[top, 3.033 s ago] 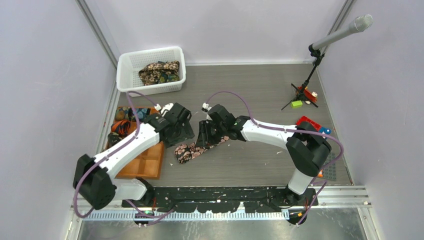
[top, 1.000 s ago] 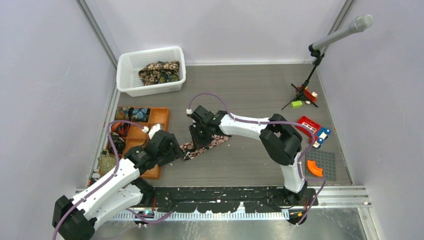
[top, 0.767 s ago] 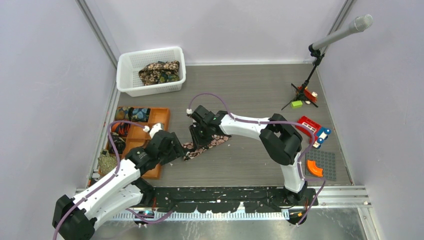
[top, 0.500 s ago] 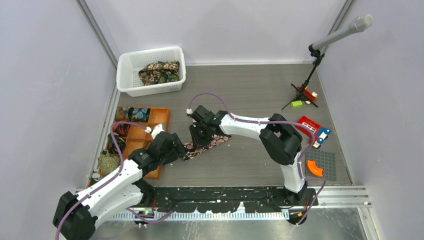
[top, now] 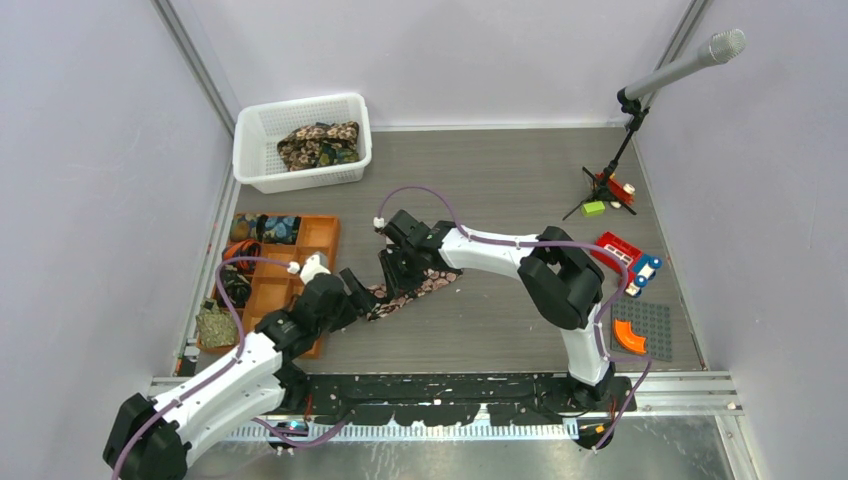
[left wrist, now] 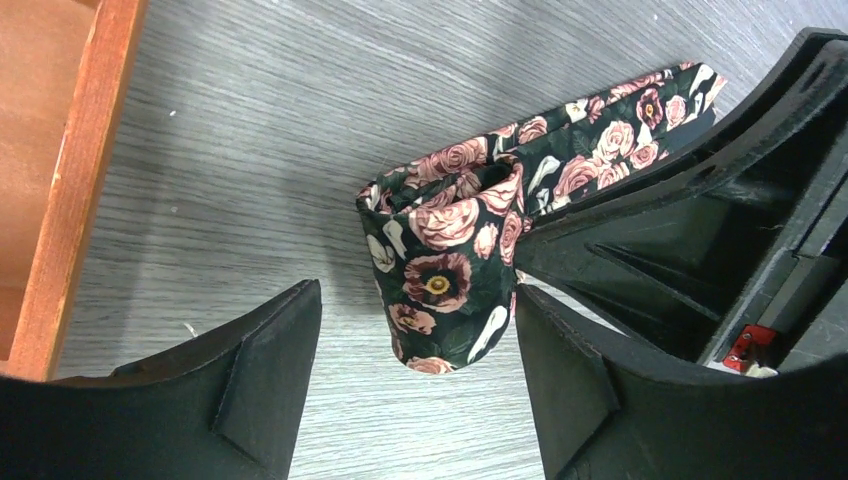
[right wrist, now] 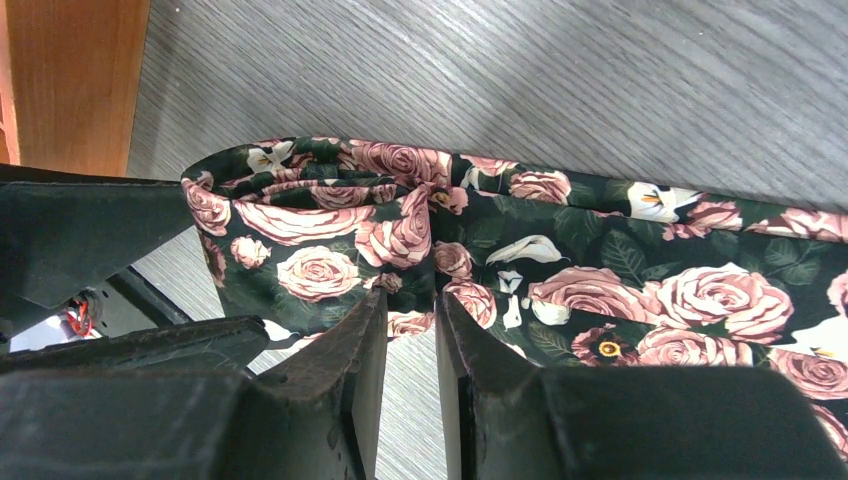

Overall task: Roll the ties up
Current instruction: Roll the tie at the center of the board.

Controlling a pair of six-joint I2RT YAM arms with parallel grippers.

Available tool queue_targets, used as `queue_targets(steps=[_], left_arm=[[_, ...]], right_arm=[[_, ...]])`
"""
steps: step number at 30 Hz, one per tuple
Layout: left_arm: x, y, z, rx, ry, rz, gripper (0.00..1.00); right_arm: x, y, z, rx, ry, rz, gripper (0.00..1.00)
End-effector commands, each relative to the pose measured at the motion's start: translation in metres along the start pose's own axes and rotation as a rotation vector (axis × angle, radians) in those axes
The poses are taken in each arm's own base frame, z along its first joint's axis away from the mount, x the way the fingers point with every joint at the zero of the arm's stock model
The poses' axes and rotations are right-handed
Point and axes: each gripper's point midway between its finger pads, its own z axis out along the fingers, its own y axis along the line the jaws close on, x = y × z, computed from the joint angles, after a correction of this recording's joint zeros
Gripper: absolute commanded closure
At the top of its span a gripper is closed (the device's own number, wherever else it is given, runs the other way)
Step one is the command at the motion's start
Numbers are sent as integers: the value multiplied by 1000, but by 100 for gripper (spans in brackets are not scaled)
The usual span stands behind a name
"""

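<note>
A black tie with pink roses (top: 428,284) lies on the grey table, its left end folded into a loose upright roll (left wrist: 445,262). My right gripper (top: 392,282) reaches down from above and is shut on the tie, its fingers (right wrist: 340,350) pinching the fabric at the roll (right wrist: 320,235). My left gripper (top: 357,291) is open, low at the table. In the left wrist view its fingers (left wrist: 265,370) stand either side of the roll's near end, and the right one sits close against it. Two more ties (top: 318,144) lie in the basket.
The white mesh basket (top: 256,150) stands at the back left. An orange compartment tray (top: 285,295) with several rolled ties lies just left of my left gripper. A microphone stand (top: 615,160), toy bricks (top: 627,252) and a grey plate (top: 645,335) are on the right.
My left arm swung back from over the tray, then brought its open gripper down to the tie's rolled end. The right gripper moved down with the tie and now holds still.
</note>
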Motion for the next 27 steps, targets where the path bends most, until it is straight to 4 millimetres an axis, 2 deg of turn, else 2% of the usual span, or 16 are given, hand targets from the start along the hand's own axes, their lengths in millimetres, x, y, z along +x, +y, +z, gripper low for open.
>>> queue_targets(steps=[1, 7, 13, 23, 27], left_arm=[[-8, -10, 5, 57, -57, -82, 27], [1, -10, 14, 71, -33, -131, 30], [2, -9, 18, 68, -39, -136, 35], [7, -3, 29, 56, -36, -123, 53], [9, -2, 31, 44, -26, -108, 63]], right_arm=[[-4, 0, 2, -10, -9, -9, 71], [-2, 0, 3, -12, -3, -9, 71], [-2, 0, 3, -14, -3, -8, 71], [-3, 1, 1, -18, -6, -5, 71], [-10, 11, -8, -48, -24, 0, 71]])
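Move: The roll at the tie's near left end sits just beyond the left hand's wide-open fingers, about 2 cm ahead, 3 cm to the right and 3 cm below. The flat remainder of the tie runs on from it, its middle some 12 cm right and 5 cm ahead of the left hand; the orange tray's middle is about 16 cm left and 4 cm ahead. From the right hand the roll lies about 3 cm left, 1 cm back and 2 cm below. The left hand sinks about 2.5 cm over the near side of the tie's roll, first straight down, then easing roughly 1 cm forward and 1 cm right towards the right hand, with a slight roll of the wrist of some 5 degrees. On this last stretch its fingers close from wide open to a little under half open and come onto both sides of the roll, while the right hand stays put with its narrow-set fingers still holding the tie at the roll's inner edge, where the flat strip begins. ##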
